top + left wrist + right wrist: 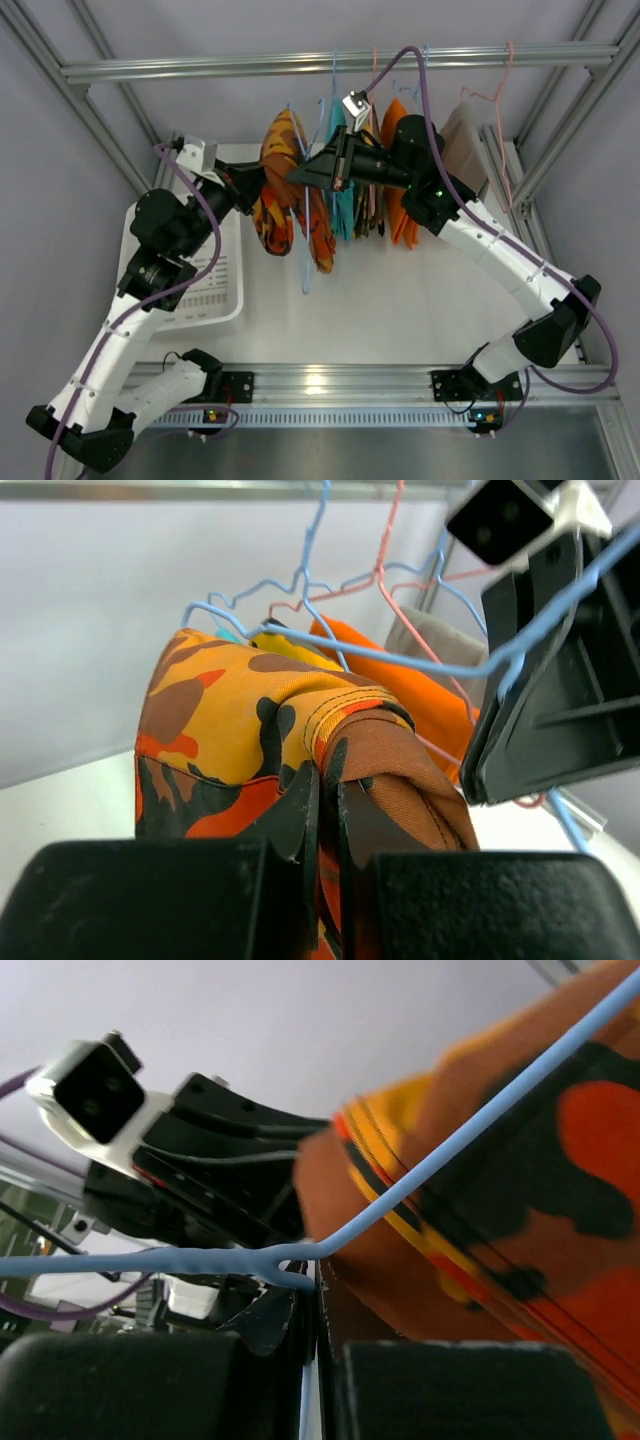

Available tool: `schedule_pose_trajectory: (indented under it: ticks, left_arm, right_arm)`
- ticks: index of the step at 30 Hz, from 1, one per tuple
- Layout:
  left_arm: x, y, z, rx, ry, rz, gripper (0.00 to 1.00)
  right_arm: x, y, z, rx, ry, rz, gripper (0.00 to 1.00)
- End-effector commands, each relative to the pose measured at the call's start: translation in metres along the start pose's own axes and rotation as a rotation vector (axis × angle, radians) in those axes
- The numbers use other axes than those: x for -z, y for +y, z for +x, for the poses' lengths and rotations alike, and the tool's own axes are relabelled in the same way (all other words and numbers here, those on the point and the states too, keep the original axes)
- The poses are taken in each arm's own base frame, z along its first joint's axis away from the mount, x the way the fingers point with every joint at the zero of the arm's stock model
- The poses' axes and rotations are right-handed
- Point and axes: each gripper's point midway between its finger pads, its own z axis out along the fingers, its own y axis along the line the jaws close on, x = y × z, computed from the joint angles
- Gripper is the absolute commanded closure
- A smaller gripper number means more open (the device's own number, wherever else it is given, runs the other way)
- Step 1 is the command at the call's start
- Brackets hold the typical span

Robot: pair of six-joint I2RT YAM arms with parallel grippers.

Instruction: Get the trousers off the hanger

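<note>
The patterned orange, red, yellow and brown trousers [285,215] hang folded over a light blue wire hanger [303,255] that is off the rail. My left gripper [258,190] reaches in from the left and is shut on a fold of that cloth [390,770], pinched between its fingertips [328,780]. My right gripper [297,174] comes from the right and is shut on the blue hanger wire [420,1175], at the bend beside the patterned trousers [520,1190]. The plain teal trousers [343,205] hang just right of them, partly hidden behind the right gripper.
A metal rail [300,65] carries several more hangers with orange [398,215] and beige [465,140] garments, the beige one on a pink hanger [505,100]. A white slotted basket [215,290] sits on the table under my left arm. Frame posts stand at both sides.
</note>
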Motion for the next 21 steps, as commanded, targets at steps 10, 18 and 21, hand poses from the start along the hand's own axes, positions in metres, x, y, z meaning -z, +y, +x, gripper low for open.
schedule_pose_trajectory:
  ticks: [10, 18, 21]
  left_arm:
    - [0.032, -0.038, -0.184, 0.041, -0.424, 0.056, 1.00]
    - [0.044, -0.050, -0.248, 0.033, -0.540, 0.068, 1.00]
    - [0.058, -0.051, -0.275, -0.004, -0.612, 0.046, 1.00]
  right_arm:
    - [0.027, -0.018, 0.001, 0.123, -0.038, 0.060, 1.00]
    - [0.030, -0.050, 0.008, 0.105, -0.028, 0.136, 1.00]
    - [0.031, -0.054, 0.008, 0.115, -0.026, 0.146, 1.00]
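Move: The bunched top of the camouflage trousers is already in the left fingers. The hanger's neck, in the right fingers, lies about 8 cm to the left hand's right, roughly level in height and reach. The teal trousers hang some 12 cm ahead and 15 cm right of the left hand, about 10 cm lower; the white basket is about 22 cm to its left and 40 cm below. From the right hand, the camouflage trousers' held top is about 8 cm left. Keeping its pinch on the trousers' top, the left hand hauls them up some 17 cm, away from the hanger, easing a little back and left while its fingertips tip upward and its left side drops, each by about 10 degrees. The right hand keeps the hanger's neck shut in its fingers and draws down about 6 cm, slightly to the right, pulling the other way. ##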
